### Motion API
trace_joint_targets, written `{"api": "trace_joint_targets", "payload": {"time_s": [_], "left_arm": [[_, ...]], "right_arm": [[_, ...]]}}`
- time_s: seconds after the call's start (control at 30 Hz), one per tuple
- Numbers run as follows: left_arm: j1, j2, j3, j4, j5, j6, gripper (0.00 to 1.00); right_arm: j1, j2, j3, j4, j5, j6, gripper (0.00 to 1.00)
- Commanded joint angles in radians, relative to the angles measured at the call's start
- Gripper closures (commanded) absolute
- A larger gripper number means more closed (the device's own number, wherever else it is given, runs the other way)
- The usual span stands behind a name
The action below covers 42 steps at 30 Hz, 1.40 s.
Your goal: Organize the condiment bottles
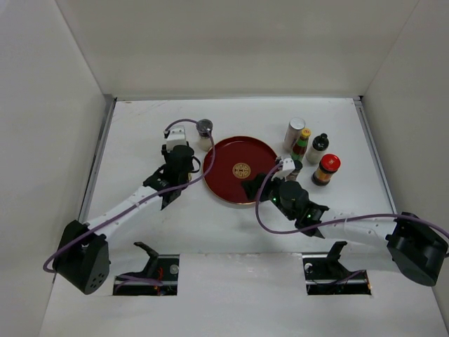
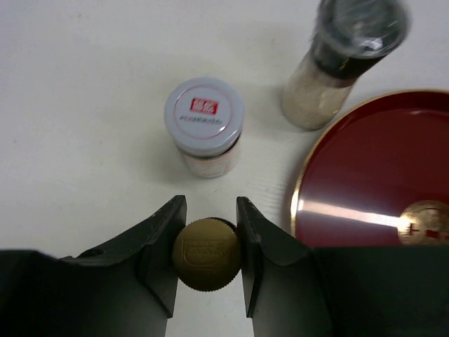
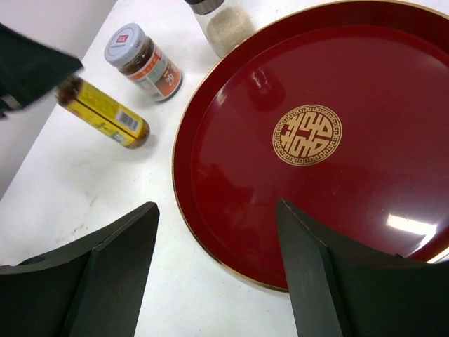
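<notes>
My left gripper [image 2: 210, 210] is shut on the gold cap [image 2: 207, 254] of a small yellow-labelled bottle [image 3: 105, 112], which is tilted with its base toward the round red tray [image 3: 245, 161]. In the top view that gripper [image 1: 186, 160] hides the bottle. Just beyond stand a silver-capped jar [image 2: 203, 116] and a black-capped grinder [image 2: 344, 56] [image 1: 205, 130]. My right gripper [image 3: 216, 207] is open over the tray's near rim with nothing between its fingers. To the right of the tray [image 1: 224, 161] stand a tall white bottle [image 1: 295, 132], a green bottle [image 1: 302, 145], a black-capped bottle [image 1: 318, 147] and a red-capped jar [image 1: 327, 168].
White walls close in the table on the left, back and right. The right arm [image 1: 302, 200] lies along the tray's lower right side. Its wrist sits close to the cluster of bottles. The silver-capped jar [image 3: 140, 60] and the grinder [image 3: 221, 21] stand near the tray's far left rim.
</notes>
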Motion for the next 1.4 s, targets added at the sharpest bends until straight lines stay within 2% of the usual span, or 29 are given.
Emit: {"api": "trace_joint_targets", "payload": {"time_s": [0.0,0.1,0.3,0.47,0.6,0.93,1.03,1.2,1.37], "left_arm": [[-0.057,-0.061,0.163,0.088,-0.017,0.045,0.82],[-0.090,0.020,0.229,0.152,-0.003,0.055,0.82],[-0.087,0.299,0.419,0.276,0.112,0.052,0.82],[-0.091,0.512,0.623,0.278,0.187,0.056,0.83],[-0.096,0.631,0.730,0.274,0.211,0.058,0.83],[-0.087,0.767,0.775,0.272,0.202,0.078,0.80],[-0.090,0.783,0.768,0.274,0.195,0.094,0.74],[-0.101,0.786,0.738,0.297,0.185,0.107,0.56],[-0.111,0.709,0.685,0.326,0.188,0.105,0.26]], "right_arm": [[-0.010,-0.012,-0.003,0.072,-0.019,-0.002,0.27],[-0.008,-0.030,-0.009,0.073,-0.011,0.000,0.27],[-0.021,-0.064,-0.023,0.067,0.007,0.003,0.27],[-0.028,-0.091,-0.034,0.058,0.027,-0.005,0.26],[-0.028,-0.102,-0.037,0.056,0.032,-0.009,0.26],[-0.031,-0.122,-0.040,0.049,0.033,-0.015,0.26],[-0.041,-0.122,-0.044,0.049,0.041,-0.015,0.25],[-0.045,-0.119,-0.043,0.047,0.045,-0.017,0.25],[-0.045,-0.105,-0.037,0.043,0.045,-0.018,0.24]]}}
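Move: The yellow-labelled bottle is already in the left hand. It is bound for the far part of the red tray, about 16 cm ahead of this hand, 20 cm to its right and 9 cm down. The grey-lidded jar stands some 9 cm ahead and 1 cm left, the glass shaker 15 cm ahead and 8 cm right, their middles about 5 cm lower. From the right hand that tray spot is roughly 22 cm ahead, 8 cm left. The left hand arcs the bottle about 20 cm right and 15 cm forward onto the tray, then opens. ##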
